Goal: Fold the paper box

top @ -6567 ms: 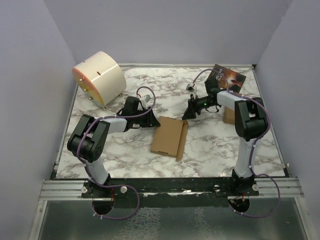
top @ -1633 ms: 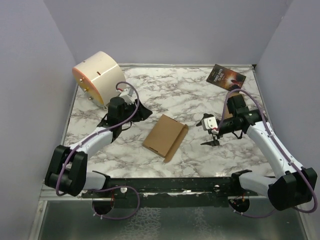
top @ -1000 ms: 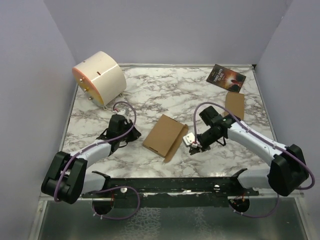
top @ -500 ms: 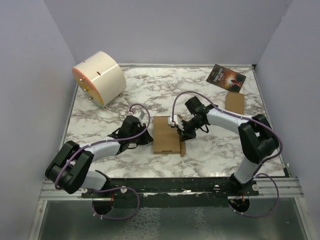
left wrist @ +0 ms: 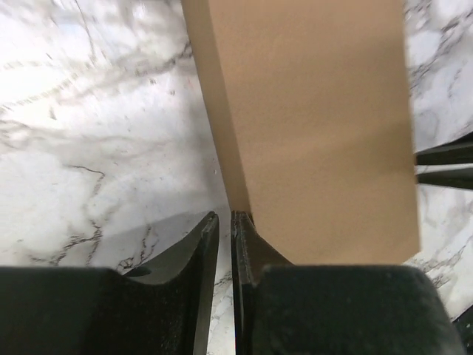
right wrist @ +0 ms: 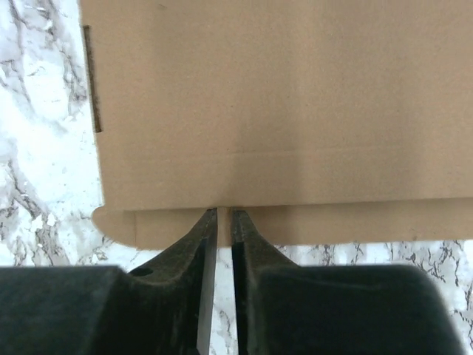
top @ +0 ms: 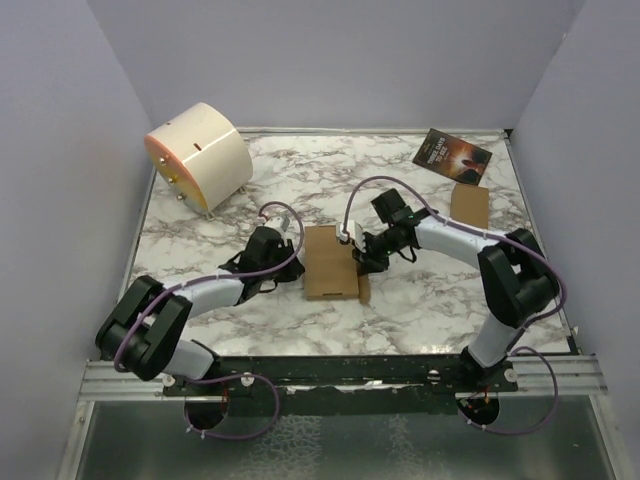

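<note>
The paper box [top: 330,262] lies flat in the middle of the marble table as a brown rectangle, with a narrow flap [top: 364,288] sticking out along its right side. My left gripper [top: 299,266] is shut, and its tips rest against the box's left edge [left wrist: 225,148]. My right gripper [top: 361,256] is shut too, with its tips against the box's right side, over the flap [right wrist: 310,223]. In the left wrist view the left gripper [left wrist: 225,217] has only a thin slit between its fingers. The right gripper [right wrist: 225,214] looks the same. Neither holds any cardboard.
A cream cylinder [top: 198,155] with an orange face stands at the back left. A dark printed booklet [top: 452,156] lies at the back right, and a smaller cardboard box [top: 468,207] sits just in front of it. Purple walls enclose the table.
Both arms swung in from the sides to the box. The box turned from a slant to square and slid slightly toward the back. Over the last half second both grippers moved a little toward the back.
</note>
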`<state>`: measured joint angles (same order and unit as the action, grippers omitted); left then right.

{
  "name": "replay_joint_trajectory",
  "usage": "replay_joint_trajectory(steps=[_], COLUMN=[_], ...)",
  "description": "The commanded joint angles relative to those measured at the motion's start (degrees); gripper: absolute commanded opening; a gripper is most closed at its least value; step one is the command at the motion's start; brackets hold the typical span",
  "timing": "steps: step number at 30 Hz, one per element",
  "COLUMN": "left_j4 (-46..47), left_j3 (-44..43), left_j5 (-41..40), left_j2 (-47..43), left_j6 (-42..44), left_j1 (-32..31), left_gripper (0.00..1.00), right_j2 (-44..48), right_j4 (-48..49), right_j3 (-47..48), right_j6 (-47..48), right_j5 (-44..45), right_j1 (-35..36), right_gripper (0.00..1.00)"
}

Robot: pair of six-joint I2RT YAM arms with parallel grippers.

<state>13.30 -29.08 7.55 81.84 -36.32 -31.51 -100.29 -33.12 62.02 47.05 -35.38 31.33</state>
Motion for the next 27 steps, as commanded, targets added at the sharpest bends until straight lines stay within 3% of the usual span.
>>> replay_joint_trajectory(steps=[1,3,5,9,12,18,22,27], left_j4=[0.0,0.0,0.7,4.8,9.0,17.3,17.3,21.2], left_j3=[1.6,3.5,5.3,8.8,12.0,16.4,16.7,16.6], left_j5=[-7.9,-10.2,-10.9,-10.8,-7.4,4.4,3.3,1.4], left_j2=[-10.1,-15.8,-21.1,-29.3,-32.9,-30.9,-28.7,-24.1], left_j6=[3.8,4.4,5.2,5.2,1.5,-5.1,-5.2,-5.1], left_j1=[-0.1,-0.1,0.0,0.0,0.0,0.0,0.1,0.0], left_gripper=[0.17,0.18,0.28,0.62,0.81,0.83,0.83,0.81], right_j2=[10.2,15.3,20.2,26.5,26.4,26.8,28.7,27.9], right_j4=[4.1,4.2,3.0,2.2,-3.1,-6.9,-1.9,7.3], right_j3=[-6.0,-9.0,-11.5,-16.3,-16.7,-21.7,-26.2,-29.3], right_j6=[0.7,2.1,5.4,13.4,22.2,37.3,38.5,36.0], right_j5=[-7.0,-10.6,-14.1,-24.3,-27.0,-25.4,-24.8,-19.1], right_j1=[-5.0,-8.1,-9.1,-9.3,-9.4,-9.4,-9.2,-5.0], right_gripper=[0.18,0.23,0.31,0.51,0.54,0.55,0.60,0.59])
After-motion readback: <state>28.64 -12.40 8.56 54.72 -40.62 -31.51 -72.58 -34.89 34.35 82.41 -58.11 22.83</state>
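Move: The folded box lies flat between the hands. Its middle is about 6 cm to the right of the left hand and 2 cm farther out, and 7 cm to the right hand's left and 1 cm farther out, with both a centimetre or so lower. The side flap, still sticking out, has its middle about 1 cm ahead of the right hand, level sideways and 2 cm below it; the brown carton stands some 15 cm ahead and 25 cm to the right of that hand. Both hands come free of the box's long sides: the left rises about 11 cm, opening wide as its fingers tilt up, then eases slightly back and sinks a little beside the left edge. The right lifts some 8 cm and out to the right while opening roughly halfway, then draws back about 10 cm in all beside the flap, sinking again towards its near end as the wrist turns counter-clockwise and the fingers tip up more level. ##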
